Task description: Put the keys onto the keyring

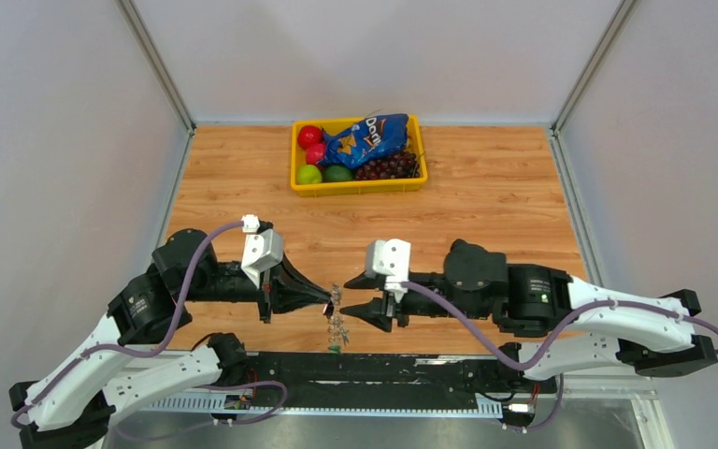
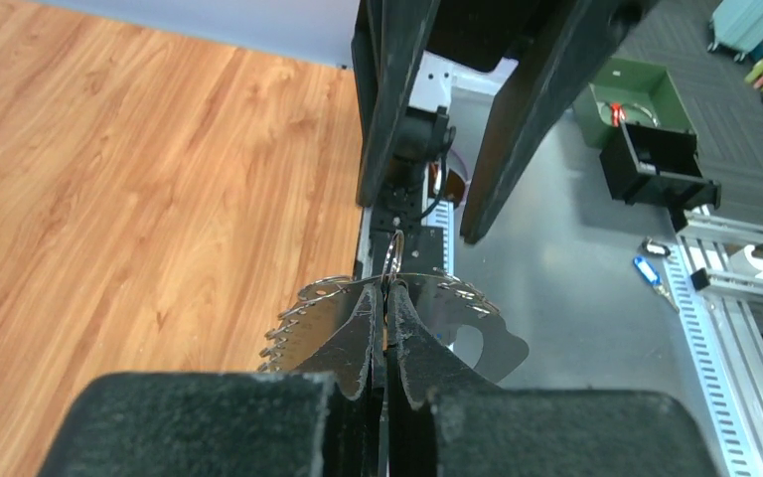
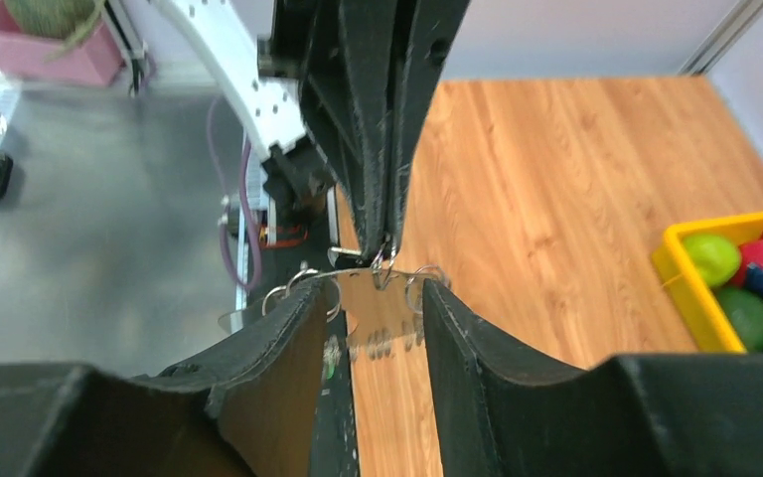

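Note:
My left gripper (image 1: 330,299) is shut on the thin silvery keyring (image 2: 394,253), holding it above the table's near edge. The silvery keys (image 1: 337,325) hang from it in a bunch. In the left wrist view the shut gripper (image 2: 387,290) has a toothed key (image 2: 303,328) fanned out to its left and another key (image 2: 492,343) to its right. My right gripper (image 1: 346,296) faces the left one tip to tip. Seen from the right wrist, the right gripper (image 3: 376,290) is open, with a flat key (image 3: 378,308) hanging between its fingers, untouched.
A yellow tray (image 1: 359,185) with fruit and a blue snack bag stands at the back middle of the wooden table (image 1: 486,215). The arms' black base rail (image 1: 411,365) runs right below the hanging keys. Beyond the table edge a blue-tagged key (image 2: 648,271) lies on the metal floor.

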Tool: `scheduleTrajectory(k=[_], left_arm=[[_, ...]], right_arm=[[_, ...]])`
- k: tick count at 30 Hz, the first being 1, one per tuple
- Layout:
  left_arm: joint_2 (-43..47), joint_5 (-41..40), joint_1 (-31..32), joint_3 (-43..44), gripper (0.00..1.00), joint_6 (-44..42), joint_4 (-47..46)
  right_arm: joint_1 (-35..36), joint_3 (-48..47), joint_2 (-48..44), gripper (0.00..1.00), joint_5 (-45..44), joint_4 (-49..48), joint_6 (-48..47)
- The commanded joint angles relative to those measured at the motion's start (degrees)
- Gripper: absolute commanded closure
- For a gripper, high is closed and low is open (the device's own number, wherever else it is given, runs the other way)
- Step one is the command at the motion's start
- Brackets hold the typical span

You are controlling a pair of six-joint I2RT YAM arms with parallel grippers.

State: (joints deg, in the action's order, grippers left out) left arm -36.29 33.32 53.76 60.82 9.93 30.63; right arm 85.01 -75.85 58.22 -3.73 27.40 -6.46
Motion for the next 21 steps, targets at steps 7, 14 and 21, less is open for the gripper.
scheduleTrajectory(k=[7, 14, 21], left_arm=[[-1.63, 2.10, -0.11, 4.24, 1.00, -5.90, 7.94], [-1.61, 2.74, -0.08, 5.08, 1.00, -8.54, 10.72], [-1.06, 3.74, -0.06, 5.10, 1.00, -9.63, 11.54]], right_arm=[[-0.12, -5.24, 4.71, 0.55, 7.33, 8.62, -0.22], [-1.39, -7.28, 7.54, 0.56, 8.76, 9.55, -0.17], [-2.25, -8.64, 10.25, 0.57, 9.41, 9.51, -0.12]])
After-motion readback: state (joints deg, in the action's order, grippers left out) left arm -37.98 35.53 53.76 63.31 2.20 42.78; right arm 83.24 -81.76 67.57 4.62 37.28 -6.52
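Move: The keyring, a silver plate rimmed with small rings, hangs with its middle about 3 cm to the right hand's left, some 4 cm below and 1 cm back. The black-fobbed key is about 4 cm to that hand's left, 1 cm back and 2 cm lower; a tagged key dangles roughly 3 cm left, 2 cm back and 9 cm down. From the left hand, the keyring's middle is about 1 cm right, 1 cm back and 4 cm below. The keyring stays pinched by one ring in the left fingertips as that hand sinks about 3 cm, easing a little left and back and tipping its fingers down. The open right hand sinks some 5 cm, swinging back slightly and then left towards the plate's near side, fingers tipping down about 15 degrees and staying parted. ##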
